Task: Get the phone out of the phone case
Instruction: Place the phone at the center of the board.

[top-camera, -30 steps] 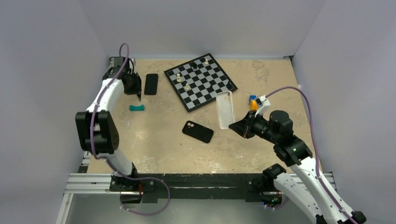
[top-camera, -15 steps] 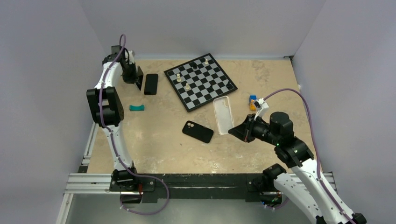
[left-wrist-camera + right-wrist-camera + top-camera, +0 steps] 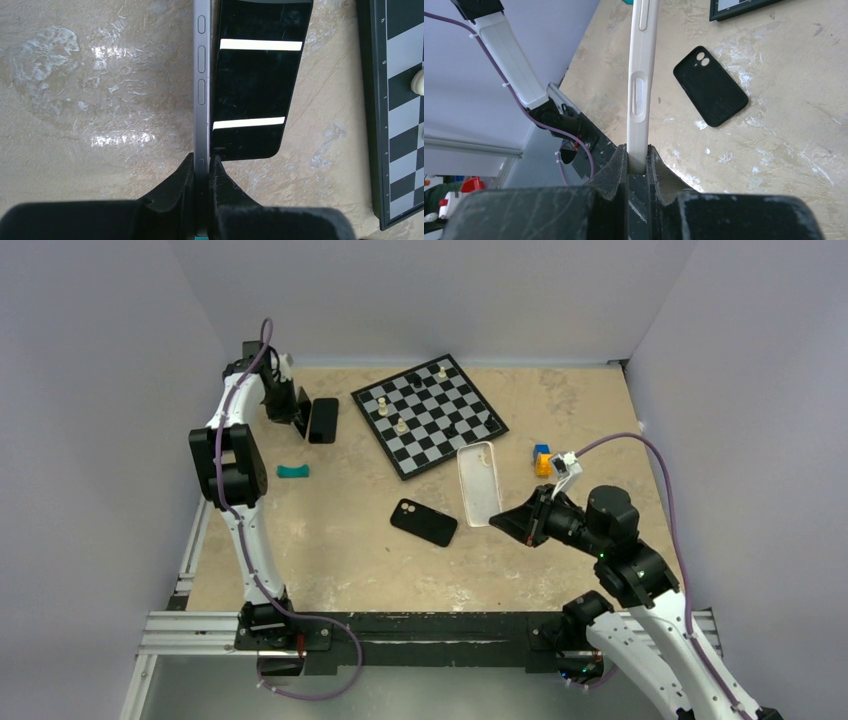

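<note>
The phone (image 3: 323,420) sits at the back left of the table, dark screen (image 3: 257,80) flat up, with a second phone upright beside it, silver side edge showing. My left gripper (image 3: 300,416) (image 3: 202,159) is shut on that edge near one corner. The black phone case (image 3: 424,522) (image 3: 710,86) lies flat at mid-table, camera cut-out up, apart from both grippers. My right gripper (image 3: 503,522) (image 3: 638,150) is shut on the rim of a cream-white shell (image 3: 478,483) (image 3: 642,75), which reaches toward the chessboard.
A chessboard (image 3: 428,414) (image 3: 395,125) with a few pieces lies at the back centre, just right of the phone. A teal piece (image 3: 292,472) lies left of centre. Small blue and orange blocks (image 3: 541,460) sit right of the cream shell. Walls enclose the table.
The left arm has come down and its gripper has shifted back to the flat phone's left edge. The right gripper has kept the cream shell at about the same height.
</note>
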Tool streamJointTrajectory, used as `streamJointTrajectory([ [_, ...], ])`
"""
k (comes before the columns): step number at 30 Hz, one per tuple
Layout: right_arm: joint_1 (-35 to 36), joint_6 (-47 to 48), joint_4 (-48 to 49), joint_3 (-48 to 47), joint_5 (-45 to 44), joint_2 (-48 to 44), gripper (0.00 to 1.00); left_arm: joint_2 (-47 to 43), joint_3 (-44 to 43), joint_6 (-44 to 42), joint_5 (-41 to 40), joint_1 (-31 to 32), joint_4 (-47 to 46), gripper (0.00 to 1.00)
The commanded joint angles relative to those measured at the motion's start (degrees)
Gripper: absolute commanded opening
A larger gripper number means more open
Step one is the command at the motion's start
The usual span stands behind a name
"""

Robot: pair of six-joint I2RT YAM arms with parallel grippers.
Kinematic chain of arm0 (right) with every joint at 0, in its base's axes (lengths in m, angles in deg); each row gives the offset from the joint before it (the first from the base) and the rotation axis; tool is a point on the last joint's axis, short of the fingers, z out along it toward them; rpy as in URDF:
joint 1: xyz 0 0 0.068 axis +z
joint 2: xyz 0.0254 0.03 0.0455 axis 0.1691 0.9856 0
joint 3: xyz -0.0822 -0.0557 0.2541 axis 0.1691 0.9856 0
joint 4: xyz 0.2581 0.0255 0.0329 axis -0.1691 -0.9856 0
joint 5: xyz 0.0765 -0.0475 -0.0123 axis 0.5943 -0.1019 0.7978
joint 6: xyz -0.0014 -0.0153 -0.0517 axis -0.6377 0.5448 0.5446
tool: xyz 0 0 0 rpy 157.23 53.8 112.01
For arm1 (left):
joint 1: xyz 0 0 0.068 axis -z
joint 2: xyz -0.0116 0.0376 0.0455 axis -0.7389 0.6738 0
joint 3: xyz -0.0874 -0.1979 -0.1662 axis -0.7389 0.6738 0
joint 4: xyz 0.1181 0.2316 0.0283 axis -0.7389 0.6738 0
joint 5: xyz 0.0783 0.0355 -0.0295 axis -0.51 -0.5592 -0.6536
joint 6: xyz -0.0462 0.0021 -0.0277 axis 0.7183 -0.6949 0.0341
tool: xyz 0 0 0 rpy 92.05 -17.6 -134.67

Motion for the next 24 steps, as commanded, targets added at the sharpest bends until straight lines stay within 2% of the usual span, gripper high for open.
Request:
streamJointTrajectory([
  [1,0.09,-0.87,2.20,-0.42,0.73,-1.39,0.00,1.62,-1.23,-1.30,-1.68,-0.52,2.11,0.13],
  [8,0.14,-0.62,1.44,1.48,1.56,-1.96,0.00,3.45,-3.85,0.21,-2.16,-0.51,4.36,0.30],
  [13,0.23,-1.03,2.02,3.33,3.38,-1.52,0.00,3.54,-3.77,0.51,-3.55,-0.51,3.97,0.34],
  [17,0.49,-0.88,2.53,4.32,3.85,-1.01,0.00,2.78,-4.02,0.68,-6.72,-0.43,3.52,0.41],
  [19,0.96,-0.89,2.81,4.85,3.96,-0.17,0.00,1.26,-3.58,0.92,-8.82,-0.42,2.98,0.55],
  [21,1.93,-1.02,3.32,5.41,4.14,0.92,0.00,-1.46,-2.13,1.22,-10.33,-0.42,1.88,0.62],
  [24,5.35,-1.43,3.90,6.14,2.92,3.30,0.00,-5.81,-0.54,2.55,-11.67,-0.31,0.65,0.88],
])
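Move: The left hand holds the phone on its long edge by the near end, about 4 cm above the table; the bare spot it goes to centres roughly 6 cm ahead and 3 cm left. The other phone lies about 6 cm ahead and 5 cm right, the teal piece 9 cm back and 2 cm left. The right hand, holding the white case, has the black case about 10 cm ahead, 14 cm left and 23 cm below. Down about 3 cm and slightly back goes the left hand, its fingers already opening and letting go of the phone beside the other one; it then shifts some 2.5 cm left while they spread wide on both sides of the phone's near end. The right hand sinks some 3.5 cm towards the table, tipping slightly downward, and keeps its pinch on the white case. ##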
